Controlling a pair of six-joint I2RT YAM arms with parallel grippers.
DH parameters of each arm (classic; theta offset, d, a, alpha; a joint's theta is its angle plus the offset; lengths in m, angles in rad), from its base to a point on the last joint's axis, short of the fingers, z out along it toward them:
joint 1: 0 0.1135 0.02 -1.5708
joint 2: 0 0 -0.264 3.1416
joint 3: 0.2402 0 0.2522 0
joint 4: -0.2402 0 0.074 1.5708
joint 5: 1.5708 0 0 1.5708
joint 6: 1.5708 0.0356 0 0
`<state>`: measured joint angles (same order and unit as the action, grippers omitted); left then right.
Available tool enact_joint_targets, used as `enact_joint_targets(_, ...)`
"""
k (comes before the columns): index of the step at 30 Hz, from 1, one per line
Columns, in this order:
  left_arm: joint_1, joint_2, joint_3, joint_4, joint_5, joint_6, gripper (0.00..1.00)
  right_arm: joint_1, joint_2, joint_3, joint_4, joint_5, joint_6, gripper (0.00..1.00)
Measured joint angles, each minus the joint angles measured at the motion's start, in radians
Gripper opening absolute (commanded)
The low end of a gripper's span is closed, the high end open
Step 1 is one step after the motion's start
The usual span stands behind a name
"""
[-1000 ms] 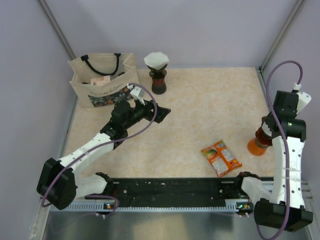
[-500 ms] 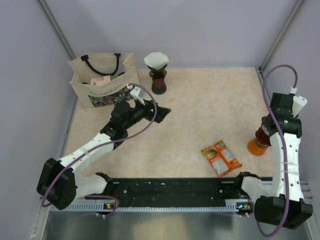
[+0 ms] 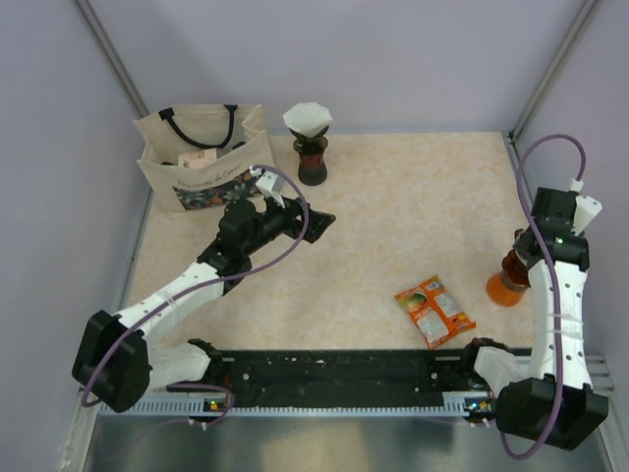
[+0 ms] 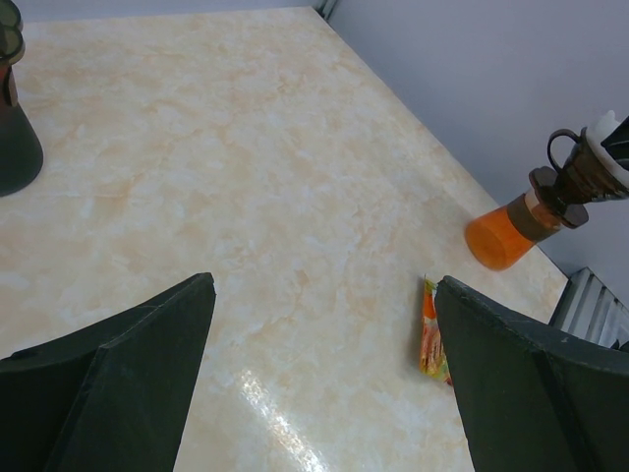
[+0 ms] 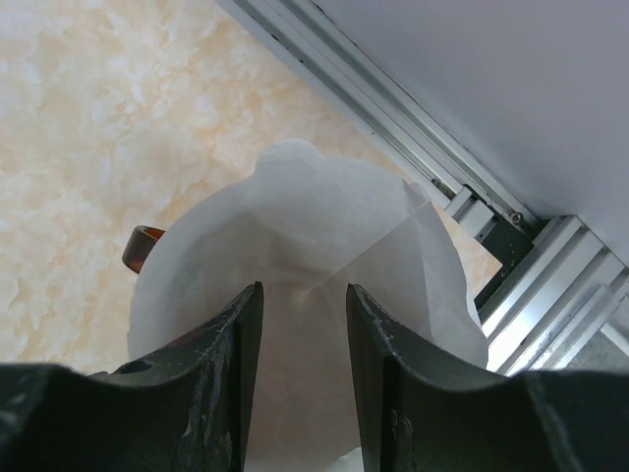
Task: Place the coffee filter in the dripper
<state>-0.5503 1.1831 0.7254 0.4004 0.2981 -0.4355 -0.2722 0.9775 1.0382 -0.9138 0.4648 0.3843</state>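
Note:
A white paper coffee filter (image 5: pixel 305 226) sits spread open in the dripper, whose brown handle (image 5: pixel 142 246) pokes out at the left. The dripper (image 3: pixel 513 264) stands on an orange vessel (image 3: pixel 504 288) at the table's right edge. It also shows in the left wrist view as a dark dripper (image 4: pixel 565 182). My right gripper (image 5: pixel 303 290) is tilted above it, jaws apart, with the filter's paper showing in the gap and nothing pinched. My left gripper (image 3: pixel 319 221) hovers wide open over the table's left middle, holding nothing (image 4: pixel 324 285).
A second white filter (image 3: pixel 308 119) rests on a dark carafe (image 3: pixel 313 160) at the back. A tote bag (image 3: pixel 201 157) stands at the back left. A snack packet (image 3: pixel 434 310) lies near the front right. A metal frame rail (image 5: pixel 491 226) runs close behind the dripper.
My right gripper's jaws have spread apart over the filter and the right wrist has shifted slightly. The left arm has not moved.

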Motion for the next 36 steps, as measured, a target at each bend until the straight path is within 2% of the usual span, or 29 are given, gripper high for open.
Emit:
enact_joint_targets(9, 0.0, 0.0, 0.0, 0.0, 0.0, 0.001, 0.99, -0.007, 0.004, -0.018, 0.017, -0.018, -0.003, 0.4)
enact_joint_targets(13, 0.0, 0.0, 0.0, 0.0, 0.001, 0.001, 0.99, -0.007, 0.004, -0.015, 0.015, -0.018, -0.007, 0.44)
enact_joint_targets(27, 0.0, 0.002, 0.0, 0.001, 0.014, 0.011, 0.99, -0.008, -0.022, 0.061, 0.0, -0.013, -0.008, 0.46)
enact_joint_targets(29, 0.0, 0.004, 0.0, 0.0, 0.018, 0.011, 0.99, -0.008, -0.029, 0.085, -0.005, -0.015, -0.009, 0.52)
enact_joint_targets(32, 0.0, 0.004, 0.0, 0.0, 0.019, 0.011, 0.99, -0.008, -0.055, 0.132, -0.009, -0.05, -0.023, 0.74)
enact_joint_targets(34, 0.0, 0.004, 0.0, -0.001, 0.019, 0.011, 0.99, -0.008, -0.078, 0.174, -0.001, -0.105, -0.035, 0.99)
enact_joint_targets(36, 0.0, 0.004, 0.0, -0.008, 0.011, 0.011, 0.99, -0.01, -0.104, 0.209, 0.022, -0.177, -0.047, 0.99)
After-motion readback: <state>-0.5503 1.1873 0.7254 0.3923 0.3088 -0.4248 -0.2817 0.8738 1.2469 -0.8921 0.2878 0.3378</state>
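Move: The right fingers are already down inside the white coffee filter in the brown dripper; the filter's middle lies about 3 cm below that hand and 1 cm to its left, level fore and aft. The orange carafe stands underneath, some 13 cm down, 1 cm back and 2 cm left; the coffee packet lies flat about 20 cm left, 7 cm nearer the base and 18 cm down. From the left hand that filter is roughly 45 cm to the right, 9 cm back and 7 cm lower. The right hand, its part-open fingers still inside the filter cone, settles down about half a centimetre more, holds there briefly, then backs up out of the cone, slowly at first and fast at the end, ending some 10 cm higher. As it comes clear it drifts a little left and forward, its fingertips tilt up by about 20 degrees, and the fingers spread from less than half open to nearly wide open, leaving the paper behind in the dripper. ##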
